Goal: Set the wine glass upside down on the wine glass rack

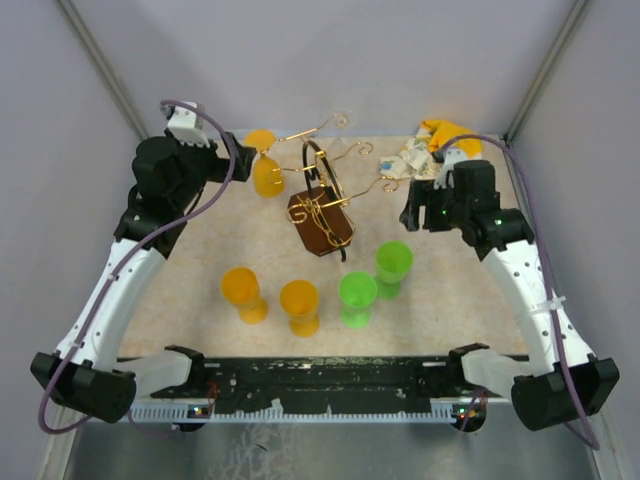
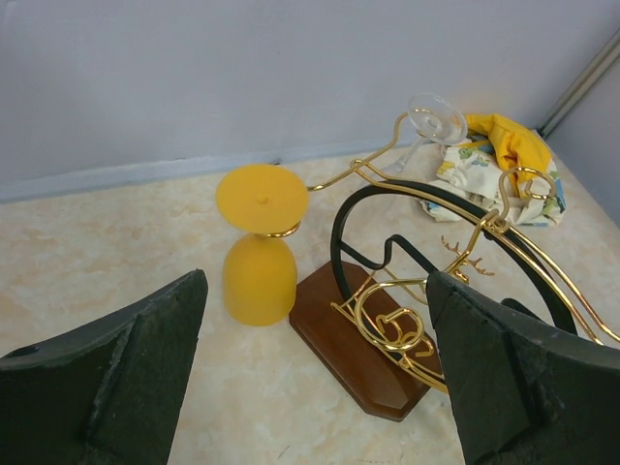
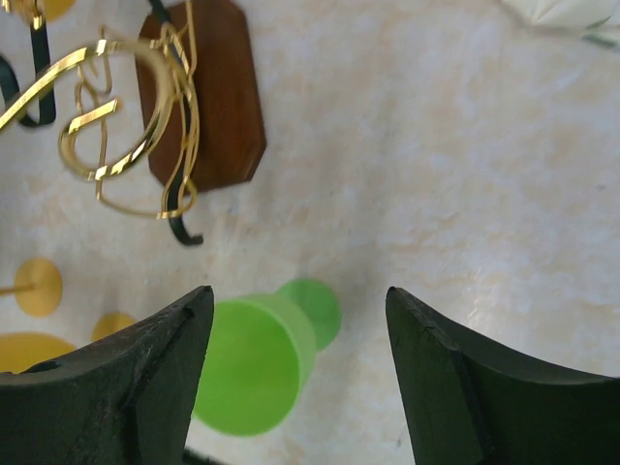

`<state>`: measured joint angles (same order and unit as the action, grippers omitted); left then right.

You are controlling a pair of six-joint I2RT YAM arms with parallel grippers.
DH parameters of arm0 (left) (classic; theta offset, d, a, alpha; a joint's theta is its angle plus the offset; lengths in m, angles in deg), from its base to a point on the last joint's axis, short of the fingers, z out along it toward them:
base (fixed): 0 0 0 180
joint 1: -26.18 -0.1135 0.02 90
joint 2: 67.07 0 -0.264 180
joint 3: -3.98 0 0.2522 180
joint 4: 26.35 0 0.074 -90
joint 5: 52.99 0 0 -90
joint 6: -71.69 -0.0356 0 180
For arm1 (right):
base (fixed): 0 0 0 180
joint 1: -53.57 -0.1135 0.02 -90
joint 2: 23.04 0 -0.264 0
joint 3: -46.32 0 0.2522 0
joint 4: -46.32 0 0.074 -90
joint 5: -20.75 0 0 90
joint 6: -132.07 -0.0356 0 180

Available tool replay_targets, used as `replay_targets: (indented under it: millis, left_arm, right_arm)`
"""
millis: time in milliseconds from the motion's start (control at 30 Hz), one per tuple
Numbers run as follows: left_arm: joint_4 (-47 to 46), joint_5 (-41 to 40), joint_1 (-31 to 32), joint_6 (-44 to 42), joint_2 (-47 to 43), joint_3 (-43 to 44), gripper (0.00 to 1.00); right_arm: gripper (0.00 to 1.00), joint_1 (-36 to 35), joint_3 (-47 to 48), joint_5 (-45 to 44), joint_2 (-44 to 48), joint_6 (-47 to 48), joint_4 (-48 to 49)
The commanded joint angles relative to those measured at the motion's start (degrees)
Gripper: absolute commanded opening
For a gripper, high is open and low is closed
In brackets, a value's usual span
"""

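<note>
The wine glass rack [image 1: 322, 205] stands mid-table, gold wire arms over a brown wooden base [image 2: 373, 354]. An orange wine glass [image 1: 266, 172] hangs upside down from its left arm, foot up [image 2: 262, 197] and bowl down. My left gripper [image 1: 236, 165] is just left of it, open and apart from it; between the fingers [image 2: 315, 281] nothing is held. A clear glass [image 2: 436, 116] sits at the rack's far arm. My right gripper [image 1: 415, 212] hovers open [image 3: 298, 291] above an upright green glass [image 3: 257, 363], not touching it.
Two orange glasses [image 1: 243, 292] [image 1: 299, 305] and two green ones [image 1: 357, 298] [image 1: 393, 266] stand upright in front of the rack. A crumpled yellow and white cloth [image 1: 425, 150] lies at the back right. Grey walls enclose the table on three sides.
</note>
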<state>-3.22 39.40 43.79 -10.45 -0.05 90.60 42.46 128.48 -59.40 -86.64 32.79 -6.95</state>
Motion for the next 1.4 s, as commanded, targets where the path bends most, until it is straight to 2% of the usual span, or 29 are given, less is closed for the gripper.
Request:
replay_targets:
  millis: [0,133,233,367,600,667,900,933,1100,1267,1367]
  left_arm:
    - [4.6,2.6,-0.2,-0.6,-0.8,2.2,1.00]
    - [5.6,2.2,-0.2,-0.6,-0.7,2.1,1.00]
    - [5.6,2.0,-0.2,-0.3,-0.8,2.1,1.00]
    - [5.5,1.6,-0.2,0.1,-0.8,2.0,1.00]
    - [5.5,1.3,-0.2,0.3,-0.6,2.4,1.00]
    - [5.4,0.9,-0.2,0.3,-0.7,2.4,1.00]
    - [5.2,0.8,-0.2,0.9,-0.3,2.7,1.00]
    - [5.3,0.5,-0.2,1.3,-0.2,2.8,1.00]
    - [5.7,2.7,-0.2,4.1,0.6,4.6,1.00]
    - [8.0,3.5,-0.3,12.3,3.8,9.4,1.00]
    - [11.3,1.1,-0.3,18.4,5.9,13.5,1.00]
  right_arm:
    - [0.70,-7.1,2.3,-2.3,2.0,-1.8,-10.7]
    - [0.67,-11.0,-2.2,-6.4,4.5,-5.0,-12.3]
    - [0.61,-11.2,-5.2,-9.0,6.2,-6.1,-13.0]
    - [0.61,-11.2,-8.0,-11.9,7.0,-6.5,-13.4]
    - [0.57,-11.2,-10.1,-11.5,5.0,-6.5,-10.7]
    - [0.50,-11.2,-10.6,-11.7,4.1,-6.5,-10.3]
    - [0.03,-11.2,-10.8,-12.0,2.5,-6.5,-8.6]
    - [0.00,-11.2,-10.3,-12.9,2.6,-6.6,-9.0]
    - [0.00,-11.2,-3.5,-22.1,3.9,-6.1,-13.3]
    - [0.00,-11.2,9.2,-37.3,2.1,-2.5,-17.3]
    - [0.00,-11.2,16.2,-42.5,0.3,0.5,-14.7]
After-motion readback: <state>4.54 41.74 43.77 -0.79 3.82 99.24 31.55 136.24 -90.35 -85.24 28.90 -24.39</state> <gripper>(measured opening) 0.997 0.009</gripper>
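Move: The green wine glass I'm going for, the rear one of the two, stands upright about 8 cm behind my right hand, some 4 cm to its left and roughly 16 cm below. The front green glass is about 7 cm nearer the bases than that glass and 8 cm left of it. The rack's wooden base lies some 8 cm ahead of my right hand, 19 cm left and 22 cm down. From my left hand the rear green glass is about 15 cm back, 32 cm right and 28 cm below. I bring my right hand back and down about 10 cm, tipping the fingers some 20 degrees further down, and close them on the right side of the rear green glass's rim, one finger inside the bowl. Then I lift it about 9 cm, swinging right and a little forward while the wrist tips partly back up and turns clockwise. My left hand, still open, only dips and rises slightly. ##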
